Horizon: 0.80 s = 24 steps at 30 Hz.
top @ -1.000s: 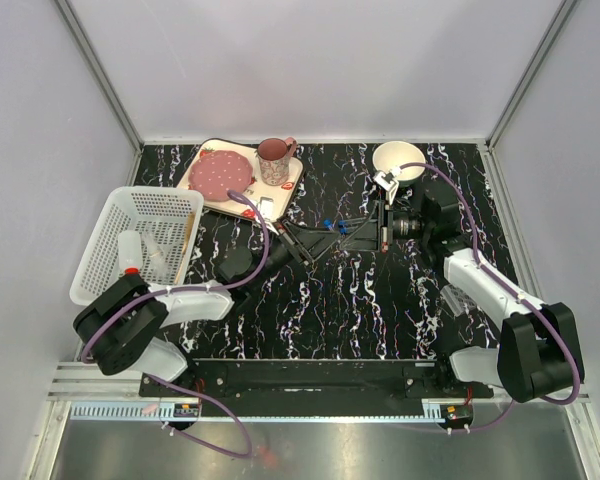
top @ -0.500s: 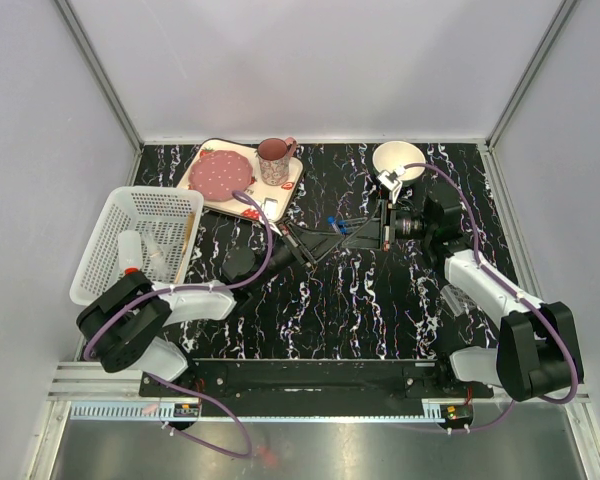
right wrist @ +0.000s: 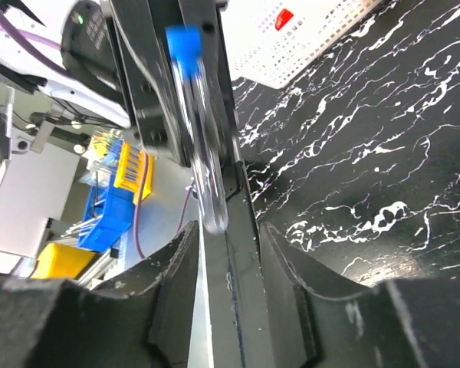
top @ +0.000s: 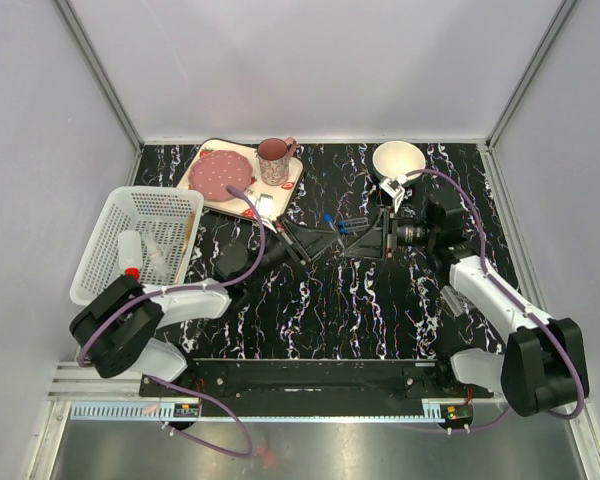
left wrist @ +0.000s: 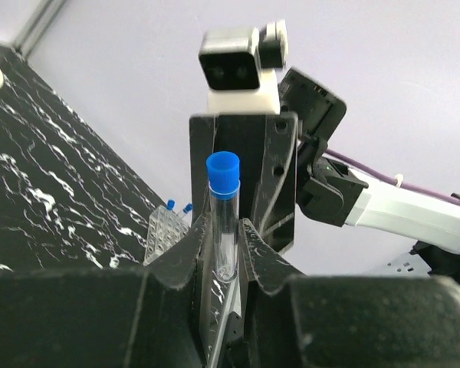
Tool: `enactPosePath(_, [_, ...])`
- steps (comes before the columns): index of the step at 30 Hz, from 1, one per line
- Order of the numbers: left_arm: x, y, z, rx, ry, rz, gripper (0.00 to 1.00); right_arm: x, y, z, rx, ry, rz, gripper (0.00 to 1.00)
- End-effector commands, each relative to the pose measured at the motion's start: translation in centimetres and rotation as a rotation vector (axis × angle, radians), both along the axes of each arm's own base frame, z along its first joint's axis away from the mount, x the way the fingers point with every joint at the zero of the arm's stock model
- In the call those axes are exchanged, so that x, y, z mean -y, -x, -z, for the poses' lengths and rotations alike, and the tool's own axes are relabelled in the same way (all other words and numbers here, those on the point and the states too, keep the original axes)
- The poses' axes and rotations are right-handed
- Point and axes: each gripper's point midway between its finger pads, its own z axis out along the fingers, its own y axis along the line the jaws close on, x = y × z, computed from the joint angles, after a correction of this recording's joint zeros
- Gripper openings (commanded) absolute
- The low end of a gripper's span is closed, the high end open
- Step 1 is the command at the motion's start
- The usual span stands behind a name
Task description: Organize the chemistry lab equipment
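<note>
A clear test tube [left wrist: 224,222] with a blue cap [left wrist: 223,175] stands between the jaws of my left gripper [left wrist: 222,239], which is shut on it below the cap. My right gripper [right wrist: 226,238] faces it tip to tip over the table's middle. Its jaws stand open, apart from the same tube [right wrist: 201,153]. In the top view both grippers, left [top: 313,243] and right [top: 352,238], meet well to the left of the clear tube rack [top: 346,222], which holds blue-capped tubes [top: 327,217]. The white squeeze bottle [top: 130,250] and a wooden stick [top: 188,235] lie in the white basket [top: 108,215].
The strawberry-print tray [top: 290,180] with a pink plate [top: 221,174] and cup [top: 273,160] sits at the back left. A white bowl [top: 398,158] is at the back right. A clear object [top: 452,298] lies beside the right arm.
My left gripper's jaws have closed onto the test tube. My right gripper has opened off it and drawn back a little to the right.
</note>
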Motion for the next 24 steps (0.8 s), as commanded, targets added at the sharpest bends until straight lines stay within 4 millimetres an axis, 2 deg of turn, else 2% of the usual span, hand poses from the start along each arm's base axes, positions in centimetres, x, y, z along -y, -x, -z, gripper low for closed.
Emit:
enactPosePath(1, [-2.4, 1.2, -5.4, 0.184, 0.057, 0.017, 0.07, 0.9, 0.9, 0.1, 0.179, 0.081, -0.006, 0.49])
enactPosePath(3, [-2.6, 1.3, -4.4, 0.176, -0.009, 0.049, 0.07, 1.4, 1.3, 0.7, 0.221, 0.118, -0.021, 0.54])
enactPosePath(4, [-2.8, 1.6, -4.5, 0.197, -0.029, 0.057, 0.07, 1.5, 1.5, 0.6, 0.241, 0.126, -0.022, 0.56])
enactPosePath(7, [-2.6, 2.1, -3.2, 0.181, -0.138, 0.143, 0.06, 2.1, 1.5, 0.2, 0.314, 0.183, -0.029, 0.6])
enactPosePath(8, [-2.5, 2.8, -2.7, 0.189, -0.17, 0.198, 0.06, 2.5, 1.7, 0.9, 0.317, 0.235, -0.033, 0.61])
enactPosePath(9, [-2.4, 3.0, -2.4, 0.204, -0.206, 0.216, 0.06, 2.6, 1.2, -0.7, 0.367, 0.25, -0.029, 0.61])
enactPosePath(11, [-2.1, 3.5, -1.1, 0.165, -0.287, 0.286, 0.06, 3.2, 1.0, -0.2, 0.342, 0.326, -0.039, 0.62])
enactPosePath(12, [-1.9, 3.6, -0.7, 0.172, -0.315, 0.299, 0.06, 3.2, 0.7, -1.6, 0.37, 0.334, -0.043, 0.62])
enactPosePath(13, [-1.9, 3.7, -0.2, 0.15, -0.344, 0.315, 0.06, 3.2, 0.5, -1.3, 0.338, 0.341, -0.067, 0.62])
enactPosePath(14, [-1.8, 3.7, -0.1, 0.15, -0.355, 0.321, 0.06, 3.3, 0.9, -2.0, 0.328, 0.349, -0.094, 0.61])
enactPosePath(15, [-1.7, 3.8, 0.1, 0.156, -0.368, 0.329, 0.06, 3.1, 0.7, -1.5, 0.288, 0.353, -0.112, 0.61])
enactPosePath(18, [-1.0, 3.8, 0.5, 0.141, -0.391, 0.355, 0.06, 2.8, 0.8, -2.1, 0.241, 0.352, -0.141, 0.61])
enactPosePath(20, [-0.3, 4.2, 0.3, 0.142, -0.391, 0.377, 0.06, 2.1, 0.9, -2.5, 0.241, 0.357, -0.157, 0.62])
enactPosePath(24, [1.2, 4.4, 0.9, 0.121, -0.4, 0.41, 0.06, 0.6, 1.1, -2.0, 0.224, 0.39, -0.196, 0.63])
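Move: The blue-capped tube is already in the left fingertips; the right gripper, partly open, is about 4 cm to the left hand's right, roughly 1 cm back and 2 cm lower. From the right hand the tube is about 4 cm left, level fore-and-aft, 2 cm up. Counting from the right hand, the loose tubes on the table are 5 cm ahead, 3 right, the tube rack 13 cm back, 35 right, both some 22 cm below. The blue-capped tube stays pinched in the left fingers, which carry it about 3 cm up and left off the right fingertips, then back to the right, down about 5 cm and nearly 4 cm backward, the wrist swinging clockwise and tipping the fingers down. The right hand opens wider, dips and eases right, rises about 5 cm, then sinks again, its fingers tilting down some 20 degrees as it rolls. ##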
